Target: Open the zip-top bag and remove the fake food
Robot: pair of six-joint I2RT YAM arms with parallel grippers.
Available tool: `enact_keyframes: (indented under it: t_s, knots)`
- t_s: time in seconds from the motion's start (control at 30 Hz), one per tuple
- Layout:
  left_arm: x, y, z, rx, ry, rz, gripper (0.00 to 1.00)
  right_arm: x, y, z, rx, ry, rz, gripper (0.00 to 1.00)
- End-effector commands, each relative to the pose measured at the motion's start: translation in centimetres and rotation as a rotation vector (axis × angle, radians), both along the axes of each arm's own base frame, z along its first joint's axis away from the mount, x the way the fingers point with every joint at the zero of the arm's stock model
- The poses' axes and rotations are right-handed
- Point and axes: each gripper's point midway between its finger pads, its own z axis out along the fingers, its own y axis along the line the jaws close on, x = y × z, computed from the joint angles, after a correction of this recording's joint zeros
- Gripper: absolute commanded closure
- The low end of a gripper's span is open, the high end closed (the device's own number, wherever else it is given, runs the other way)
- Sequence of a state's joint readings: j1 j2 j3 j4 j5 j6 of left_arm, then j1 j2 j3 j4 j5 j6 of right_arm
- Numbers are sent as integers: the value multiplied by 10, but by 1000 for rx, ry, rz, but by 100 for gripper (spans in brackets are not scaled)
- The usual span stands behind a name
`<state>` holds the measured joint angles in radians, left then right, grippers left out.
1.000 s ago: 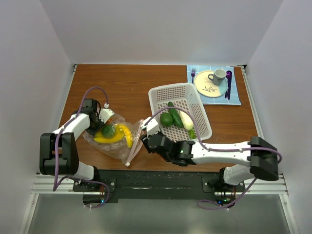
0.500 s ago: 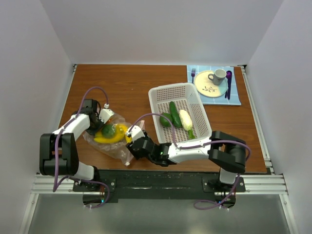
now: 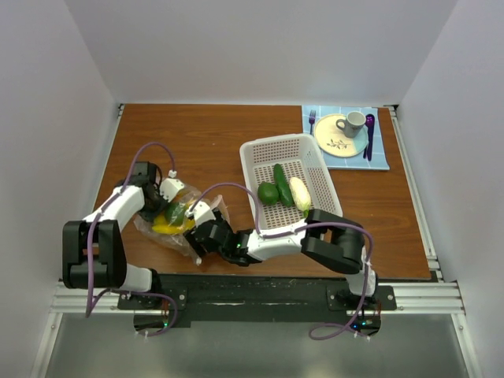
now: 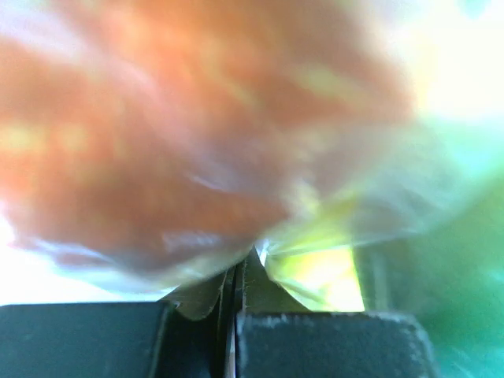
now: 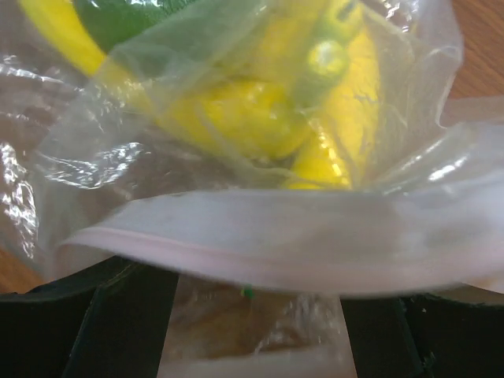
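Note:
The clear zip-top bag lies at the table's front left, with fake food inside: yellow bananas and a green piece. My left gripper is shut on the bag's far edge, its film pinched between the jaws. My right gripper is open at the bag's mouth. Its fingers stand wide apart, and the pink zip strip lies across them. Beyond the strip are the bananas and the green piece. The left wrist view is blurred.
A white perforated basket right of centre holds a lime, a cucumber and a white piece. At the back right a blue mat carries a plate, a grey mug and cutlery.
My right gripper has swung left from beside the basket to the bag's mouth, and its jaws have widened. The left gripper has kept its hold on the bag.

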<state>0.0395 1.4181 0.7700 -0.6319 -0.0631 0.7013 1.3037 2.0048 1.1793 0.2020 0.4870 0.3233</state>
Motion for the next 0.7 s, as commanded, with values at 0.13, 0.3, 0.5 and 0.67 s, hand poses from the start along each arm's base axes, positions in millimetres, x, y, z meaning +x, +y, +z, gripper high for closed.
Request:
enact_keyframes:
  t_s: [0.13,0.3,0.5,0.67]
  knots:
    - [-27,-21,53,-139,39,-89,100,16,-4,-2,36,-8,-93,43]
    - [-34,-29,83,-203,44,-132,100,13,-25,-1,53,-12,-123,72]
    - [-17,-28,111,-219,-35,-126,100,6,-43,23,92,-17,-138,80]
    - [-8,-11,101,-162,-51,-81,100,-10,-60,45,143,7,-126,80]
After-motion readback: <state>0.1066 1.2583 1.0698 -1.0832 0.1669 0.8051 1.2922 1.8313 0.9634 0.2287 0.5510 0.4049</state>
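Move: The yellow squash by the bag's mouth lies roughly 3 cm left of the open right fingers, 1 cm ahead and 1 cm below. From the right hand, the green vegetable is about 4 cm ahead and 4 cm left, the orange tomato about 10 cm ahead and 3 cm left, both near its height. From the left hand, already pinching the bag's far end, that squash is some 9 cm right, 3 cm back, about level in height. Left lifts its pinched bag corner 10 cm; right closes on yellow squash, then draws about 5 cm right. ##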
